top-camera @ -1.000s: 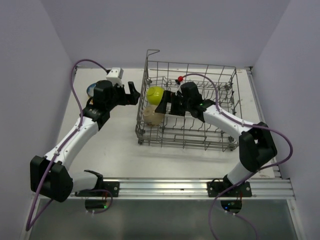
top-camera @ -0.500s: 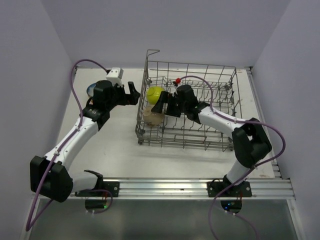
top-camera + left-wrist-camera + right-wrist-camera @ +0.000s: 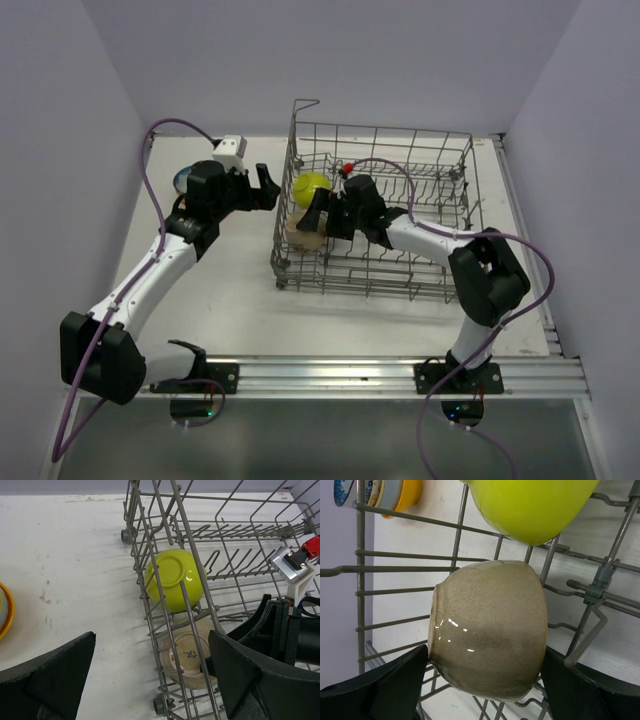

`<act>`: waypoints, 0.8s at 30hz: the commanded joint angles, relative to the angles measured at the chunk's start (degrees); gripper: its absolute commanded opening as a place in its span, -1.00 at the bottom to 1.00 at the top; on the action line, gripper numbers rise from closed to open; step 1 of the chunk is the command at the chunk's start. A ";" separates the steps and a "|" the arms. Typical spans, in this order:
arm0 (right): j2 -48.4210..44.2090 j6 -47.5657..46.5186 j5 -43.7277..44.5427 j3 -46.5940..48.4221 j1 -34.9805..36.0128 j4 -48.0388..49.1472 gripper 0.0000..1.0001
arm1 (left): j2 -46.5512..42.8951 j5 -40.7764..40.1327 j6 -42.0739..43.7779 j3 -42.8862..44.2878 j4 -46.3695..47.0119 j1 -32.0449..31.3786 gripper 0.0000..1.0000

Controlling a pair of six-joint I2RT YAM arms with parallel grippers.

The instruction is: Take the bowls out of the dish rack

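Note:
The grey wire dish rack (image 3: pixel 380 282) stands right of centre. In its left end a lime-yellow bowl (image 3: pixel 312 186) leans on the tines, with a beige bowl (image 3: pixel 302 236) on its side just in front. My right gripper (image 3: pixel 318 214) is inside the rack, open. Its fingers (image 3: pixel 395 687) straddle the beige bowl (image 3: pixel 487 630) from foot to rim, very close on both sides; contact cannot be told. The lime-yellow bowl (image 3: pixel 530 505) sits just beyond. My left gripper (image 3: pixel 268 187) hovers open and holds nothing, outside the rack's left wall (image 3: pixel 150 605), facing both bowls (image 3: pixel 174 579).
A stack of unloaded bowls (image 3: pixel 181 180), orange-yellow and blue-patterned among them, sits on the table at far left behind my left arm; its orange rim (image 3: pixel 4 611) shows at the left wrist view's edge. Upright tines and a raised wire loop (image 3: pixel 305 103) surround the right gripper.
My right gripper has slid left through the rack until its open fingers straddle the beige bowl. The left arm has stayed still.

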 commanded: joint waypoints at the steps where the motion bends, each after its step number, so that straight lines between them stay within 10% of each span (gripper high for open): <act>1: 0.64 0.97 -1.60 2.51 0.66 1.23 0.87 | -1.30 4.26 0.77 -0.32 3.36 -0.37 1.00; 24: -5.60 1.23 -8.54 8.05 0.66 -3.08 -0.43 | -2.71 0.04 2.27 -0.24 2.39 -0.28 1.00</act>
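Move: The right hand's open fingers already straddle the brown bowl: its middle is about 2 cm left of the hand, 1 cm back and 2 cm lower. The lime bowl sits some 8 cm ahead and 2 cm to the left, roughly 3 cm lower, while the rack's left side runs about 9 cm left of the hand, level with it. From the left hand, the brown bowl lies around 8 cm back, 9 cm to the right and 15 cm down. The right fingers close on the brown bowl and pinch it between its foot side and its rim side, narrowing by about a quarter of their range before the bowl stops them. The hand eases about 1 cm left as they shut, then, keeping the grip, starts up slowly, nearly 2 cm, with hardly any turn of the wrist. ##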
